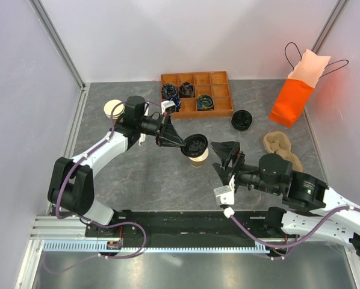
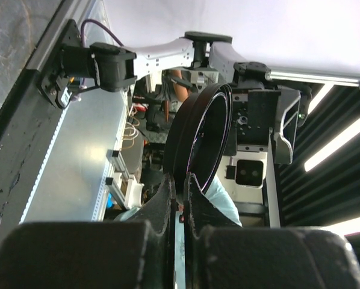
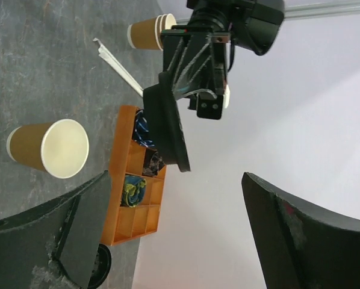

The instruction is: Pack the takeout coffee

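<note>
The takeout coffee's tan paper cup stands upright mid-table, and the right wrist view shows its mouth uncovered. Its round black lid hangs tilted just above the cup, pinched at its rim by my left gripper. In the left wrist view the lid stands on edge between the shut fingertips of that gripper. My right gripper waits just right of the cup, wide open and empty. From the right wrist, its open fingers frame the lid.
A stack of lidless cups stands at the far left. An orange compartment tray is at the back, with a loose black lid to its right. An orange paper bag and tan pulp holders are at the right.
</note>
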### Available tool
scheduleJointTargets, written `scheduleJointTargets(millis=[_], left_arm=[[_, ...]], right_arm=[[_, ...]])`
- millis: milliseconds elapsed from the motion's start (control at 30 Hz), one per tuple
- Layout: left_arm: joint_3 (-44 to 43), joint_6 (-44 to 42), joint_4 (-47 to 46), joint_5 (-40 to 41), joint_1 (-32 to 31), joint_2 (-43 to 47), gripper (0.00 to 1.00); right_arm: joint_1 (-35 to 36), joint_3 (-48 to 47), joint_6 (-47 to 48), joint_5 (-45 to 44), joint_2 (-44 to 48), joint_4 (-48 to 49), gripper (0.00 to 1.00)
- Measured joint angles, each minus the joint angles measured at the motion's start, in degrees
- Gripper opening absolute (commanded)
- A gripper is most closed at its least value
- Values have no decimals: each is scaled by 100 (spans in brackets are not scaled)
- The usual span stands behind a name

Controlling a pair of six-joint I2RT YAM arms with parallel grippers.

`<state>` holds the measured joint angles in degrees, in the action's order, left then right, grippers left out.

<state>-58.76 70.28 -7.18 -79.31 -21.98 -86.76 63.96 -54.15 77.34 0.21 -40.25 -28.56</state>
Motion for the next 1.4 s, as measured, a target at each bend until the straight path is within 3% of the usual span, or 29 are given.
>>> scheduleJointTargets(millis=[167,267,367,400,533,633,667,767,867,1000,1133,1233,1400], left_arm=[[0,-107,79,-190,-219,0,2],[0,-144,116,-319,-415,0,2],[0,-184,127,-378,-579,0,2],[0,-197,131,-385,-625,-2,2],[0,-227,133,-420,-686,-63,2],[0,-236,157,-516,-658,-96,25],[0,-251,157,-520,-649,-96,43],[-44,-463,264,-505,-584,-94,80],[-90,-741,481,-391,-332,-55,100],[-380,-1180,807,278,866,149,100],[-1515,-2111,1517,1152,2100,358,100],[-2354,-3292,2037,1917,2308,719,100],[-2616,-5222,2643,2682,2144,1908,100]], right_arm=[[0,238,4,66,-107,179,88],[0,372,2,188,-107,315,77],[0,404,-17,289,-131,455,60],[0,404,-48,310,-138,503,49],[0,404,-170,420,-166,566,20],[0,400,-251,450,-205,505,3],[0,391,-286,457,-227,476,0],[0,317,-516,483,-332,398,0],[0,63,-1043,422,-525,321,0],[-33,-549,-2334,249,-879,192,0],[-216,-800,-3842,278,-1029,149,0],[-675,-894,-4966,651,-1196,61,0],[-2234,-1235,-6789,2015,-1825,-59,0]])
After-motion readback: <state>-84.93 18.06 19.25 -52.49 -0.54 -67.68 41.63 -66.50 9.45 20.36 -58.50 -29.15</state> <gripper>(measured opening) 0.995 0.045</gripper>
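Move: Some 5 cm ahead of the right hand, 7 cm to its left and 4 cm lower is the black lid, its middle about 4 cm to the right of the left hand that pinches it and 1 cm back. The open right gripper lies from the left hand about 6 cm back, 11 cm right and 4 cm up. The paper cup stands 12 cm ahead of the right hand, 5 cm left and 27 cm below; a spare lid lies 28 cm ahead, 13 cm right and 31 cm down. Carrying the lid about 5 cm back and slightly right, the left hand brings it between the right fingers, which ease left and down some 3 cm and shut on its free edge. The left fingers then open and that hand draws off forward, left and up, 15 cm or so each way. The right wrist rolls some 70 degrees, lid still pinched, then heads forward about 4 cm towards the cup. ##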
